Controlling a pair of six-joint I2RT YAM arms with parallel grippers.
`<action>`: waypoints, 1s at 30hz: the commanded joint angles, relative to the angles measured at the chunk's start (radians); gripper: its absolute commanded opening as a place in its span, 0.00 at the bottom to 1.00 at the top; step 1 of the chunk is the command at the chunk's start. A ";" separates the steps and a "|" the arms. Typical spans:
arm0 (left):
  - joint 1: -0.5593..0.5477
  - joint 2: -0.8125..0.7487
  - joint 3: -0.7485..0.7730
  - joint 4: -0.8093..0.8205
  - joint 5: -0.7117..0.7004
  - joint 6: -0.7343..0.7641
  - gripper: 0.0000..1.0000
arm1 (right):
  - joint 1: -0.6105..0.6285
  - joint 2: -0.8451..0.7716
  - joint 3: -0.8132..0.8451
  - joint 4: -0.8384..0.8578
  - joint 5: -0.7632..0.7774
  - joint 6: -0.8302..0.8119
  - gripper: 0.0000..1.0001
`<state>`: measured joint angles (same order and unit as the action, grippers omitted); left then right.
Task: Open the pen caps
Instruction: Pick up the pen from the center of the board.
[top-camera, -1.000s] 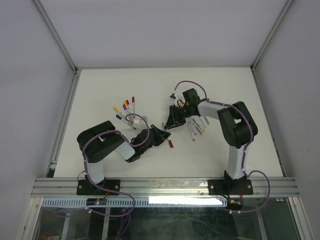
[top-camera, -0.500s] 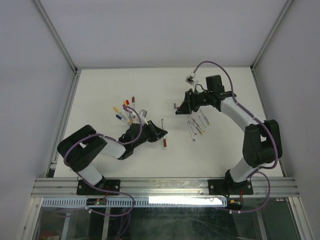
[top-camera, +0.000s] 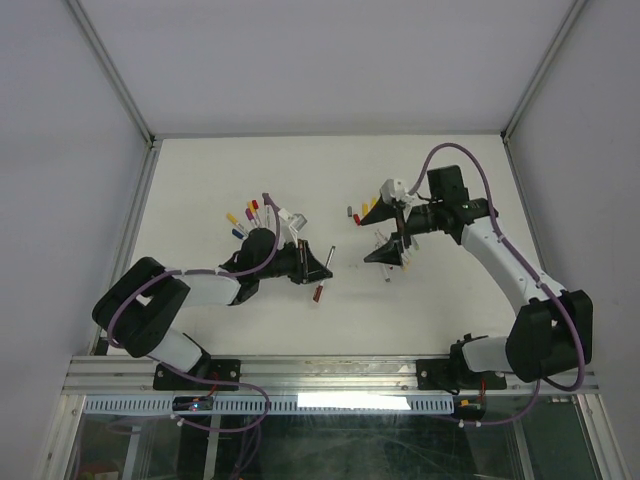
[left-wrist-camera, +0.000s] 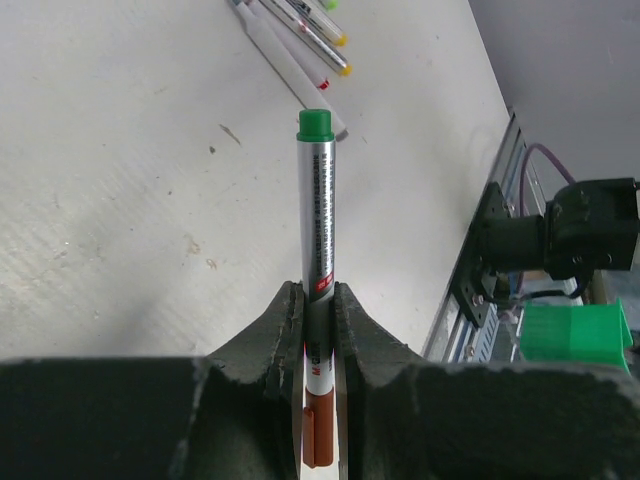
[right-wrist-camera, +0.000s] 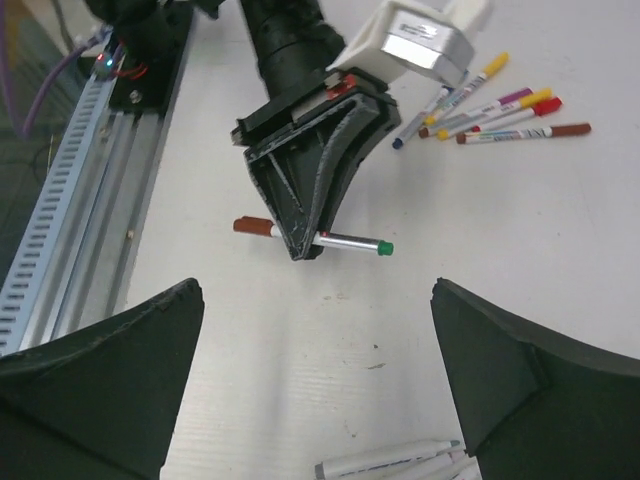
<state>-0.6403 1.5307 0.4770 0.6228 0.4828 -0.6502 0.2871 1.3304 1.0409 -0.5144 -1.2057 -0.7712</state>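
My left gripper (left-wrist-camera: 318, 310) is shut on a silver pen (left-wrist-camera: 319, 210), holding it just above the table. The pen carries a green end cap (left-wrist-camera: 315, 124) at its far end and a dark red cap (left-wrist-camera: 318, 435) behind the fingers. In the top view this gripper (top-camera: 308, 270) is left of centre. My right gripper (top-camera: 380, 232) stands wide open with nothing between its fingers and faces the held pen (right-wrist-camera: 345, 241). Small loose pen caps (top-camera: 364, 212) lie by its upper finger.
Several capped pens (top-camera: 245, 215) lie fanned at the left, also seen in the right wrist view as capped pens (right-wrist-camera: 500, 110). Uncapped white barrels (top-camera: 398, 252) lie under the right gripper, and uncapped barrels (left-wrist-camera: 300, 35) show far off in the left wrist view. The metal rail (top-camera: 320, 372) borders the near edge.
The right gripper has opened wide and swung back to the right, away from the left one. The left gripper has risen with the pen still in it.
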 joint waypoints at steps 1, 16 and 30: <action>0.003 -0.073 0.044 -0.090 0.115 0.123 0.00 | 0.021 0.018 0.099 -0.415 -0.135 -0.569 0.99; 0.002 -0.076 0.093 -0.183 0.203 0.183 0.00 | 0.208 -0.096 -0.018 -0.290 0.277 -0.747 0.88; -0.008 0.032 0.198 -0.265 0.345 0.230 0.00 | 0.424 -0.050 -0.035 -0.190 0.623 -0.809 0.75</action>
<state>-0.6411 1.5455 0.6090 0.3885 0.7448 -0.4751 0.6544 1.2736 1.0100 -0.8036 -0.7300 -1.5612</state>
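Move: Some 8 cm to the right hand's left, 6 cm ahead and 13 cm below lies the free green end of the brown-capped pen. The loose white pens lie about 6 cm ahead and 6 cm right of that hand, 21 cm down; the loose red cap is 15 cm ahead, 2 cm left, equally low. From the left hand, which already pinches the barrel, the green end is roughly 7 cm ahead, 2 cm right and 2 cm higher. Closing in on the green end from above, the right hand draws back about 6 cm, then sinks for a total of 6 cm while easing a little left; it turns counter-clockwise, tips over towards the pen, and its wide-open fingers narrow by about a quarter. The left hand keeps its pinch on the barrel, comes back some 3 cm and swings the pen clockwise. ##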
